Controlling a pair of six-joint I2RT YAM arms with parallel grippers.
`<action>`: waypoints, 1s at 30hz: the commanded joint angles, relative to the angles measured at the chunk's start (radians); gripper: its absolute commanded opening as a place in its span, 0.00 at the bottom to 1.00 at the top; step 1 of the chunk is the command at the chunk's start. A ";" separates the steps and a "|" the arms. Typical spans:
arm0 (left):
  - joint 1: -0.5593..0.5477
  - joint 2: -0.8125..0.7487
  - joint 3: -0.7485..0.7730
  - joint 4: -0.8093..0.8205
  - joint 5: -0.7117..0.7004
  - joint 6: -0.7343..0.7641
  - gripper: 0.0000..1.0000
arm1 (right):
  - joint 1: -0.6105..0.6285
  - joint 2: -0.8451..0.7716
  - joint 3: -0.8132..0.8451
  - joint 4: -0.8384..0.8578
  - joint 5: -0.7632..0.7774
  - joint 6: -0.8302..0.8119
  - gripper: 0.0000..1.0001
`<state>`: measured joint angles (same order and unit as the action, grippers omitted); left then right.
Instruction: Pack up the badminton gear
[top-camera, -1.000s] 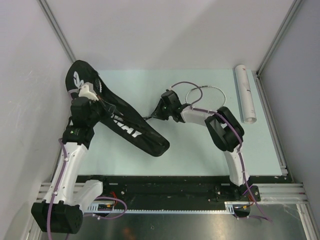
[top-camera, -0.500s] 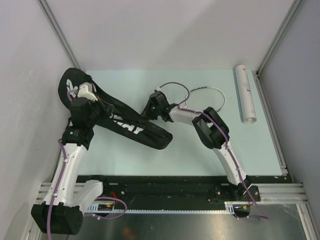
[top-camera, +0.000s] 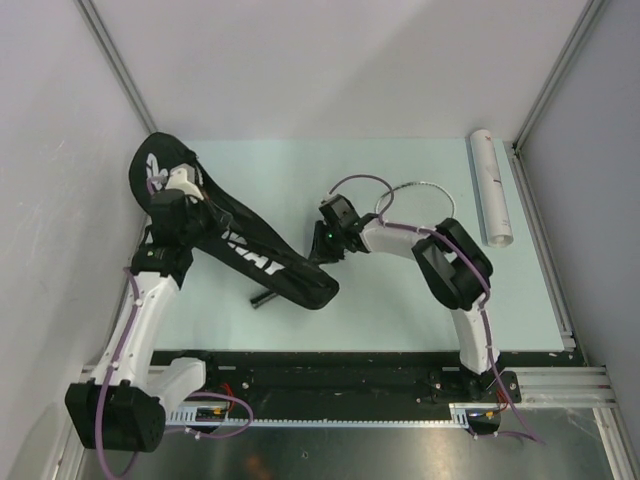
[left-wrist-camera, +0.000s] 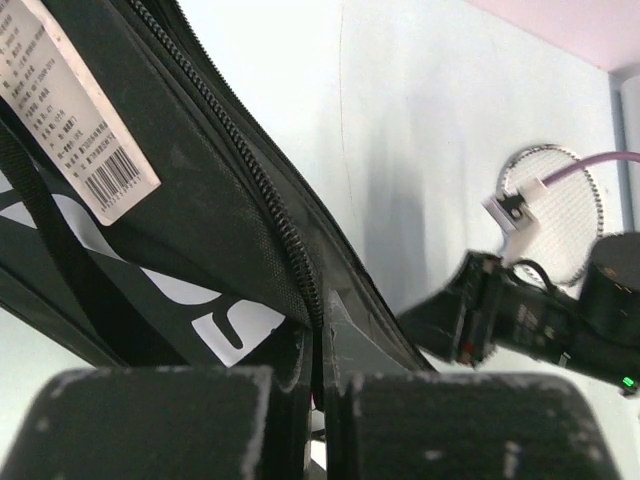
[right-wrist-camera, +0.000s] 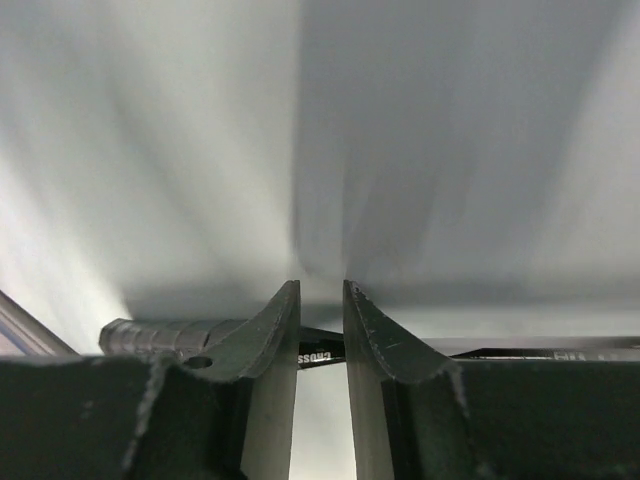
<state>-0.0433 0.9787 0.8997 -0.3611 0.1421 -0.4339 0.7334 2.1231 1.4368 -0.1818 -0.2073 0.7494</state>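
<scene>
The long black racket bag (top-camera: 255, 255) lies slantwise from the far left toward the table's middle. My left gripper (top-camera: 200, 203) is shut on its zipper edge (left-wrist-camera: 290, 250), the jaws (left-wrist-camera: 318, 345) pinching the fabric. A racket's head (top-camera: 415, 195) lies behind my right arm, and its black handle (top-camera: 265, 298) pokes out beside the bag's lower end. My right gripper (top-camera: 314, 252) hovers over the shaft with a narrow gap between its jaws. In the right wrist view the thin shaft (right-wrist-camera: 322, 358) crosses beyond the fingertips (right-wrist-camera: 320, 300), ungripped, with the handle (right-wrist-camera: 150, 337) to the left.
A white cylindrical tube (top-camera: 492, 185) lies along the right edge of the pale green mat (top-camera: 400, 310). Grey walls close in on the left, back and right. The black rail with the arm bases (top-camera: 330, 375) runs along the near edge.
My right gripper has swung back toward the right and nearer, and its jaws have parted slightly. The racket handle now shows past the bag's lower end. The left gripper has shifted slightly with the bag.
</scene>
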 joint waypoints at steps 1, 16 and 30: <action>0.003 0.044 0.048 0.080 0.065 0.049 0.00 | 0.026 -0.136 -0.125 -0.255 0.057 -0.208 0.29; -0.067 0.189 0.108 0.070 0.097 0.138 0.00 | 0.070 -0.486 -0.409 -0.099 0.330 0.290 0.76; -0.081 0.181 0.079 0.070 0.073 0.159 0.00 | 0.057 -0.396 -0.397 -0.323 0.407 0.713 0.79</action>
<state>-0.1196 1.1927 0.9524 -0.3618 0.2131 -0.3054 0.7929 1.6958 1.0279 -0.4801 0.1505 1.3830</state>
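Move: The right hand's slightly parted fingertips are down at the shaft end of the racket handle, whose middle lies roughly 7 cm to their left and 5 cm back, about 1 cm lower. The racket head is some 27 cm to their right and 13 cm ahead; the bag's near end hangs about 9 cm straight back and 3 cm higher. From the left hand, gripping the bag, the racket handle is about 15 cm right, 4 cm back and 20 cm below. Back and to the right, about 7 cm each way along the table, the right hand drags the racket with its fingertips, then rises some 4 cm off it and opens wide. It sinks again farther right, turning nearly 40 degrees clockwise to set its fingers astride the shaft just beyond the grip. The left hand keeps its pinch on the bag, lowering it about 5 cm and easing it right and slightly forward with a small clockwise turn. ##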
